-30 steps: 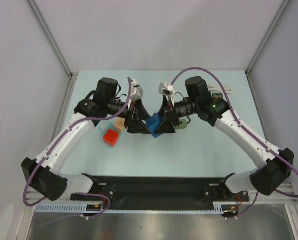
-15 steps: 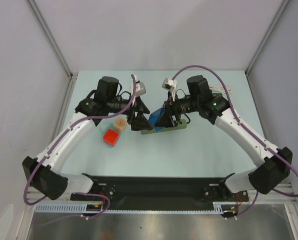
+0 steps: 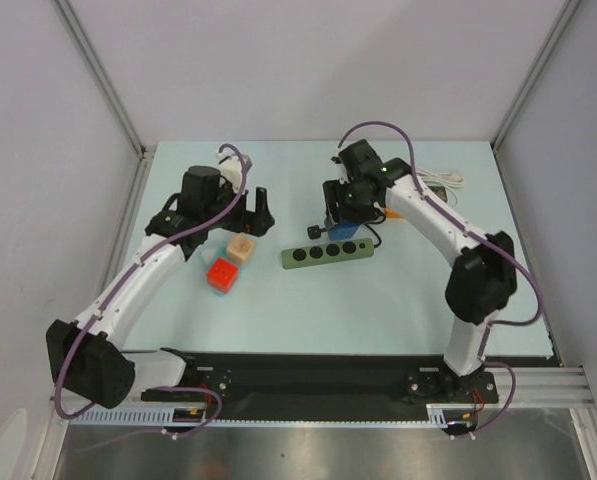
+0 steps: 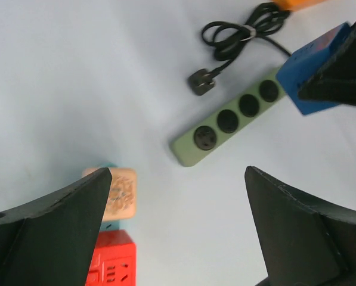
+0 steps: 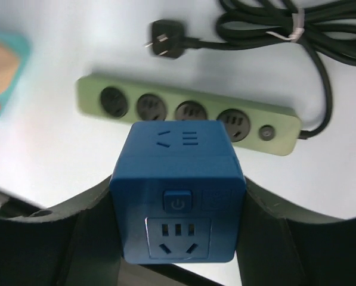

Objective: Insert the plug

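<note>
A blue cube socket adapter (image 5: 178,190) sits between the fingers of my right gripper (image 5: 179,205), which is shut on its two sides. It hangs above the green four-socket power strip (image 5: 189,113), which lies flat on the table (image 3: 326,251). The strip's black plug (image 5: 164,31) lies loose just behind it, with its cable coiled. My left gripper (image 4: 178,173) stands open and empty, left of the strip (image 4: 231,118) and above bare table. In the top view the left gripper (image 3: 258,212) is well apart from the blue adapter (image 3: 338,231).
A beige cube (image 4: 119,190) and a red cube adapter (image 4: 109,265) sit under the left finger, left of the strip. A white cable (image 3: 448,180) lies at the back right. Walls and frame posts enclose the table on three sides.
My left gripper has opened wide and pulled back to the left. My right arm has carried the blue adapter back and right, uncovering the strip.
</note>
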### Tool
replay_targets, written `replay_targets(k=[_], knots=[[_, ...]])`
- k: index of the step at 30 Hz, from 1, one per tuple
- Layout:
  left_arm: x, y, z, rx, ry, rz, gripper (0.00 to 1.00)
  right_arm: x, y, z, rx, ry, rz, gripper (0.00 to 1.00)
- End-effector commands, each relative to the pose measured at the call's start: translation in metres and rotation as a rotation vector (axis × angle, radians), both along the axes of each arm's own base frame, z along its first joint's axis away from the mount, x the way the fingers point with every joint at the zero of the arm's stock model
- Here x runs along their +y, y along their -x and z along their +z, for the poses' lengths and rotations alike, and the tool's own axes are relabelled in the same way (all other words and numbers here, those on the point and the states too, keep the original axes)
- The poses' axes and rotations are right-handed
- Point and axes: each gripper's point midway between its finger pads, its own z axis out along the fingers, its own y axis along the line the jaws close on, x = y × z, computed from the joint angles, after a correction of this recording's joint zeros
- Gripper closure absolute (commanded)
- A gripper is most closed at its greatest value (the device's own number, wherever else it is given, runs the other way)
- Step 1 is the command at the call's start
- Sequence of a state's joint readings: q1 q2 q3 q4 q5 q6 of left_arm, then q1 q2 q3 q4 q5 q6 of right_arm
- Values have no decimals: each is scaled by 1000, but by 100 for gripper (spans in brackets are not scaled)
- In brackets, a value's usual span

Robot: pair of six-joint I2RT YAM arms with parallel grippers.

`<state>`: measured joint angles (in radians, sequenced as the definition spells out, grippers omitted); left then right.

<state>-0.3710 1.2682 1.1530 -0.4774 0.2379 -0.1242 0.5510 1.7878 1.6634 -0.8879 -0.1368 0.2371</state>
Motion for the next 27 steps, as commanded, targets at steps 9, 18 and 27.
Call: replay_targets(k=[9, 18, 27], knots=[[49, 14, 15, -174, -3, 263, 0, -11, -49, -43, 108, 256, -229, 100], [46, 16, 21, -184, 8, 254, 0, -26, -31, -47, 84, 242, -233, 100], [47, 14, 18, -184, -5, 257, 0, -25, -19, -74, 118, 187, -210, 100]])
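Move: The right gripper already holds the blue cube plug. Its socket, the rightmost one on the green power strip, lies about 3 cm ahead of the hand, 3 cm to its right and some 14 cm below. The black cord plug lies about 4 cm beyond that socket and 8 cm to its left; the cord coil lies roughly 10 cm straight beyond the socket. From the empty left hand the socket is about 20 cm to the right, 4 cm ahead and 19 cm down. Keep the right gripper shut on the blue cube and carry it forward and down over the green strip, then draw it back and to the right as it sinks on towards the rightmost socket, some 8 cm down in all, turning about 20 degrees clockwise and upright so the fingers point nearly straight down. Meanwhile pull the open left gripper about 5 cm left, out of the way. ##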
